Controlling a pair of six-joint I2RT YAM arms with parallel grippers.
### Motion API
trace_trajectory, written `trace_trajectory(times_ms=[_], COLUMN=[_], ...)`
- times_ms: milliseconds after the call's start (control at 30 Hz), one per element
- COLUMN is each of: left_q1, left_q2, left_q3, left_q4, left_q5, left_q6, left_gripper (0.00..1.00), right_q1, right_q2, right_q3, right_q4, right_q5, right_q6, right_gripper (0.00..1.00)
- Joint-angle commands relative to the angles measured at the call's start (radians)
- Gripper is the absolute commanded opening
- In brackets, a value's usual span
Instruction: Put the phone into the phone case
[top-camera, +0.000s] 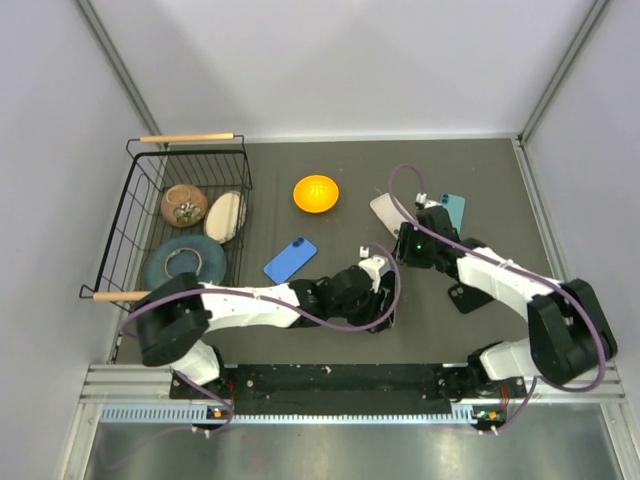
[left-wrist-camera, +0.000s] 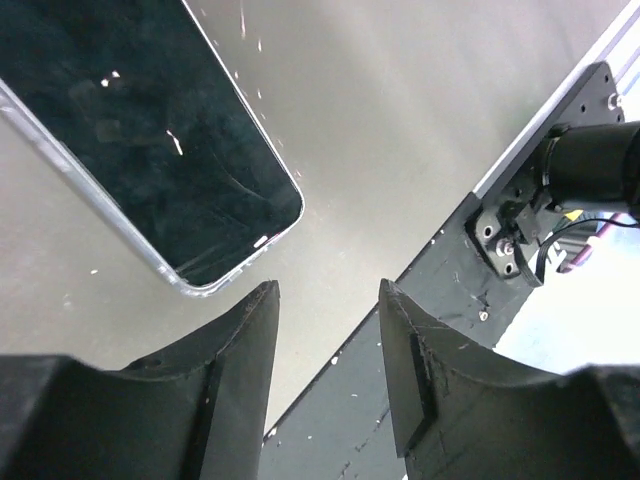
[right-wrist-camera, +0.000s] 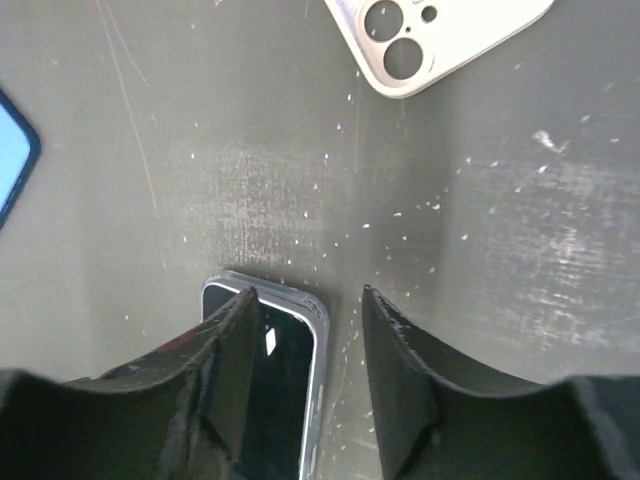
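The phone (left-wrist-camera: 150, 130) lies face up on the grey table, its glossy black screen framed by the clear rim of the phone case (left-wrist-camera: 192, 286) around it. In the left wrist view it fills the upper left, just beyond my left gripper (left-wrist-camera: 327, 285), which is open and holds nothing. In the right wrist view one end of the phone (right-wrist-camera: 285, 380) with the case rim (right-wrist-camera: 318, 330) lies under the left finger of my right gripper (right-wrist-camera: 308, 291). That gripper is also open, with part of that end and some table showing between its fingertips. In the top view the left arm mostly hides the phone.
A beige-backed phone (right-wrist-camera: 440, 40) lies just beyond the right gripper, with a teal phone (top-camera: 455, 208) beside it. A blue phone (top-camera: 290, 259) and an orange bowl (top-camera: 316, 193) sit mid-table. A wire basket (top-camera: 187, 138) of items stands at the left. The black base rail (left-wrist-camera: 420, 330) runs along the near edge.
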Motion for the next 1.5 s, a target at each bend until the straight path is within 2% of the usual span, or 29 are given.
trace_trajectory(times_ms=[0,33,100,333,467,500,600,733,933,1300,1467], left_q1=[0.007,0.015,0.062,0.205,0.28,0.297,0.303,0.303,0.302,0.302,0.302], left_q2=[-0.104,-0.111,-0.104,-0.002,0.067,0.092,0.138,0.179,0.21,0.228,0.227], left_q3=[0.036,0.046,0.048,0.057,0.085,0.089,0.12,0.125,0.079,0.034,0.034], left_q4=[-0.12,-0.161,-0.18,-0.122,-0.11,-0.102,-0.119,-0.107,-0.042,0.019,0.019], left_q5=[-0.144,-0.194,-0.198,-0.06,0.021,0.043,0.048,0.092,0.155,0.181,0.178], left_q6=[0.039,0.036,0.029,0.004,-0.02,-0.016,-0.005,-0.013,-0.04,-0.053,-0.048], left_gripper=[0.5,0.5,0.5,0.46,0.32,0.24,0.14,0.08,0.04,0.02,0.02], right_q1=[-0.021,-0.021,-0.022,-0.021,-0.019,-0.021,-0.007,0.024,0.06,0.057,0.044], right_q2=[-0.125,-0.16,-0.189,-0.271,-0.228,-0.216,-0.199,-0.17,-0.131,-0.165,-0.211], right_q3=[-0.083,-0.107,-0.169,-0.303,-0.34,-0.349,-0.375,-0.375,-0.354,-0.392,-0.42], right_q4=[0.009,0.024,0.071,0.185,0.228,0.239,0.295,0.316,0.329,0.641,0.664], right_q5=[-0.056,-0.084,-0.154,-0.231,-0.259,-0.271,-0.285,-0.276,-0.26,-0.504,-0.536], right_q6=[0.03,0.038,0.068,0.133,0.139,0.15,0.176,0.197,0.242,0.341,0.349], right_gripper=[0.51,0.53,0.61,0.67,0.68,0.69,0.71,0.72,0.72,0.73,0.73])
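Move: The phone, lying on the clear case, has its middle about 8 cm ahead of the left hand, 1 cm to its right and 5 cm below. From the right hand that middle is some 10 cm back, 5 cm to the left and 5 cm down. The cream phone lies roughly 10 cm ahead and 2 cm left of the right hand. The blue phone is about 17 cm ahead and 21 cm left of the left hand. Both hands come to bear on the phone's long edges: the left hand lifts, swings about 10 cm forward and some 5 cm left, sinks and shuts its half-open fingers, drawing in slightly rightward against the left edge. The right hand opens wider, comes back about 7 cm while lowering, then slides some 4 cm left, its left side rolling up about 25 degrees, to set its outer finger against the right edge. ##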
